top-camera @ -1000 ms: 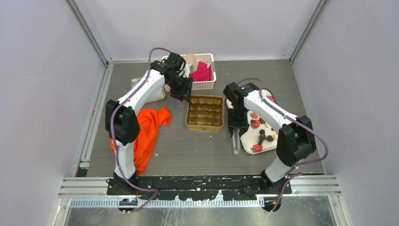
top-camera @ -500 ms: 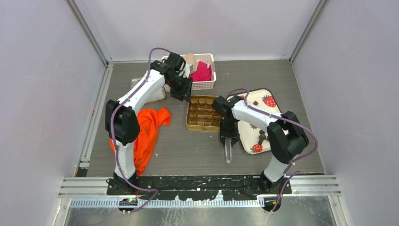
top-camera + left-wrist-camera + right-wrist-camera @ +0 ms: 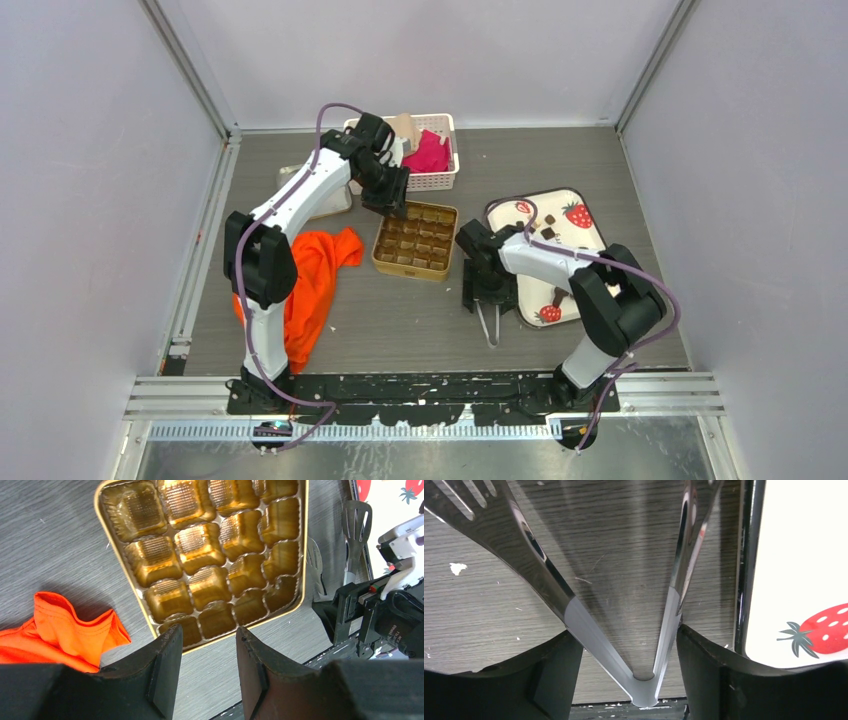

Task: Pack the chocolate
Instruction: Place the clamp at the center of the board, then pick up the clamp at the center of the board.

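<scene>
Small dark chocolate (image 3: 547,233) pieces lie on the white strawberry-print tray (image 3: 565,240) at the right. The gold tin (image 3: 412,243) sits mid-table, turned a little, and its compartments (image 3: 200,545) look empty. My left gripper (image 3: 388,205) hovers above the tin. In the left wrist view it (image 3: 207,628) is open and holds nothing. My right gripper (image 3: 488,300) is low over the table just left of the tray (image 3: 794,555). Its jaws stand wide, and the splayed arms of metal tongs (image 3: 589,635) press against both fingers. One tongs tip (image 3: 315,555) lies beside the tin's right edge.
An orange cloth (image 3: 315,275) lies left of the tin, under the left arm. A white basket (image 3: 425,150) with a magenta cloth stands at the back. A silvery flat object (image 3: 325,200) is partly hidden behind the left arm. The black base rail (image 3: 420,385) runs along the near edge.
My right gripper moved down to the table and its jaws widened, so the tongs splayed apart. The gold tin slid left and turned. The left arm stayed still.
</scene>
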Controlling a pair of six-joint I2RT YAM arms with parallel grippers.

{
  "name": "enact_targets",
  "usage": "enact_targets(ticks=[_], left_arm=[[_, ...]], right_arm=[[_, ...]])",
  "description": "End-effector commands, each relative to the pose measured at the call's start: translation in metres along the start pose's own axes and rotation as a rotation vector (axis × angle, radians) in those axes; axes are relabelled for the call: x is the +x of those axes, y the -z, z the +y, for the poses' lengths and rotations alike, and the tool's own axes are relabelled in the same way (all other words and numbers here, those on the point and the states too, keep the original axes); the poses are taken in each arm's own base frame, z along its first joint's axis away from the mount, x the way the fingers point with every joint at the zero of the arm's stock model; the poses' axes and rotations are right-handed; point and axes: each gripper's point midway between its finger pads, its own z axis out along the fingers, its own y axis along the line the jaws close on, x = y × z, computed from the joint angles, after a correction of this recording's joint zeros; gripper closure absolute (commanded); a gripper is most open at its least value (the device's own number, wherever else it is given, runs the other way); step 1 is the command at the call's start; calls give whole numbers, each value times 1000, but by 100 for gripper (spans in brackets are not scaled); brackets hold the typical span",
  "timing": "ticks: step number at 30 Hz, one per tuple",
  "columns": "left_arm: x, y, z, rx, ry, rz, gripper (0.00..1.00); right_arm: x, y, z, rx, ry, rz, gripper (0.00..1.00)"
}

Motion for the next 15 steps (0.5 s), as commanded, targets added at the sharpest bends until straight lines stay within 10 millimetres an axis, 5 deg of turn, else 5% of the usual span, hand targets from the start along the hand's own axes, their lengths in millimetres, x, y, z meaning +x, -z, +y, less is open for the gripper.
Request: enact_targets(ticks=[1,8,15], left_arm=[[-5,19,-9,25,-6,-38,55],[-5,20,-10,29,1,-37,55],[-3,20,-12,42,12,-36,55]], right_arm=[[-20,-3,2,-29,-43,-142,27],[-22,-9,-1,-24,-48,-171,30],[-24,-13,-5,2,-43,-182,67]])
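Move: Between the right hand's wide-open fingers, low at the table, lies the spread clamp, its middle about 2 cm ahead and level with them, its joined end towards the base. From that hand the gold box sits some 12 cm ahead and 14 cm left, the strawberry tray about 9 cm ahead and 12 cm right. For the left hand, the clamp is roughly 17 cm back, 18 cm right and 14 cm below. Closing on the clamp's two handles from outside, the right hand's fingers squeeze the spread legs together after barely moving at first. As they shut by about a third of their range, the hand eases some 1 cm forward and slightly left at unchanged height, the wrist swinging the downward fingertips forward by about 5 degrees. ##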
